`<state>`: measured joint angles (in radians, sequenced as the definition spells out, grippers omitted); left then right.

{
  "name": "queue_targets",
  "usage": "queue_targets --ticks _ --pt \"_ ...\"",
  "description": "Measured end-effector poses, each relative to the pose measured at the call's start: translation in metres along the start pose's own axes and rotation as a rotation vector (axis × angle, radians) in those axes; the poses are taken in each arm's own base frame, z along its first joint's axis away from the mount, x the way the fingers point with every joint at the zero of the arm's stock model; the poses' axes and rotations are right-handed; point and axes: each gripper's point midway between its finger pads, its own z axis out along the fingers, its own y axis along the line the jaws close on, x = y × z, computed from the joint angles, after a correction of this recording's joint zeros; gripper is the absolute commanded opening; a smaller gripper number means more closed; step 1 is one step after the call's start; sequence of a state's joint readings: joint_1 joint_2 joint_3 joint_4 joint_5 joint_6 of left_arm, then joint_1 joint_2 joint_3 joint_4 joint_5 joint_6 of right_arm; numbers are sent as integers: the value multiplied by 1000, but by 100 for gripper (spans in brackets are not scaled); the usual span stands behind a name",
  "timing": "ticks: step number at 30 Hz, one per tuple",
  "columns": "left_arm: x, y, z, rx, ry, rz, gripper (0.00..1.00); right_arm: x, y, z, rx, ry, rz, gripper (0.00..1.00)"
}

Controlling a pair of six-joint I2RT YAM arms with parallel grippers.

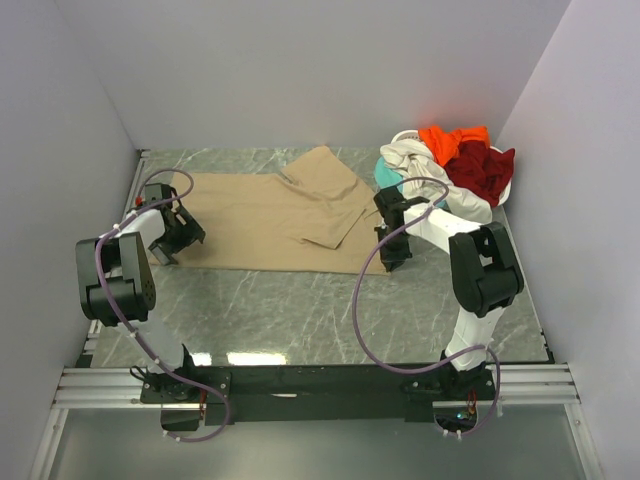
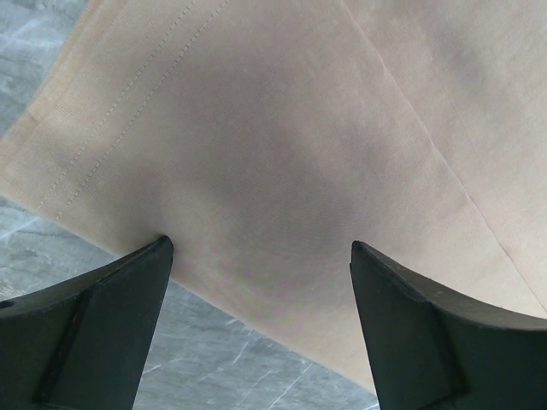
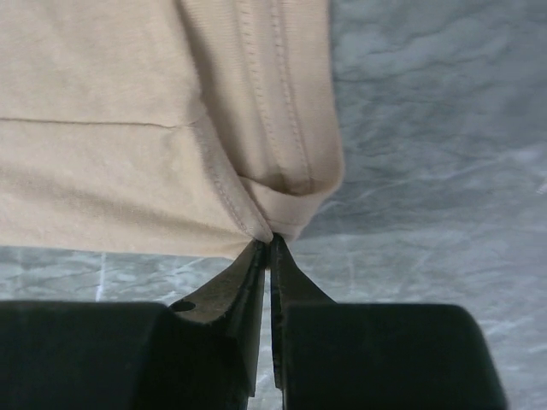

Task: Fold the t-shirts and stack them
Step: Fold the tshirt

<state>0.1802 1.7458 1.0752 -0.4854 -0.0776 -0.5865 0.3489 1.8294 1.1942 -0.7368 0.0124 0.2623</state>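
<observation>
The large tan t-shirt lies spread flat across the back half of the table, one sleeve folded up toward the far wall. My left gripper hangs open over its left hem, and the left wrist view has the cloth between the wide-apart fingertips of that gripper. My right gripper is at the shirt's near right corner. In the right wrist view this gripper is shut, pinching the edge of the tan cloth at its tips.
A heap of other t-shirts sits at the back right corner: cream-white, bright orange, dark red and a bit of teal. Bare marble table stretches in front of the tan shirt. Walls close in on three sides.
</observation>
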Motion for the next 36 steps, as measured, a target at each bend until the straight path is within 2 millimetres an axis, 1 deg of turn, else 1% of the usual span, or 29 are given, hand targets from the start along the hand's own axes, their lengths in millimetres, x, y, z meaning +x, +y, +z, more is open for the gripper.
queue_targets --ticks 5,12,15,16,18,19,20,21,24,29,33,36 --pt "-2 2 0 -11 -10 14 92 -3 -9 -3 46 -5 -3 10" --pt "-3 7 2 -30 -21 29 92 -1 -14 -4 67 0 -13 11" --pt "-4 8 2 -37 -27 30 92 -1 -16 -4 74 2 -14 15" --pt "-4 9 3 -39 -29 32 92 -1 -16 -4 76 3 -13 20" --pt "-4 10 3 -41 -33 37 93 0 -18 -4 84 6 -13 25" --pt "-4 10 3 -41 -34 42 93 1 -19 -5 90 7 -13 30" --pt "-4 10 3 -41 -35 44 93 1 -20 -5 97 8 -11 32" --pt "-4 11 2 -41 -38 47 93 2 -22 -5 107 9 -10 37" --pt "-4 11 2 -40 -42 51 93 3 -26 -6 133 12 -4 41" --pt "-3 12 1 -38 -43 51 93 4 -25 -9 126 10 11 42" --pt "-1 13 -1 -39 -40 51 95 3 -16 -24 46 -20 39 42" --pt "0 14 -1 -42 -36 51 95 6 -13 -36 -36 -41 90 42"
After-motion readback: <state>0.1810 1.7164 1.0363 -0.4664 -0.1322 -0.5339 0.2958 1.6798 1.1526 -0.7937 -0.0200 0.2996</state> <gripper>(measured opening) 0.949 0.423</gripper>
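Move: Between the right fingertips sits the t-shirt's near right corner, about 1 cm below the hand point. From that hand the folded-in sleeve tip lies some 12 cm left and 4 cm ahead; the laundry basket's middle is roughly 12 cm right and 21 cm ahead, and about 6 cm higher. The left hand is open on the cloth, the shirt's near left corner about 6 cm to its left and 4 cm back. Tugging the pinched near right corner outward, the right hand slides about 3 cm to its right close to the table, opens its fingers towards the end of that pull, then lifts some 3 cm away, drifting slightly left and back. The left hand keeps its spread fingertips on the cloth near the opposite corner and eases about 1 cm left. ##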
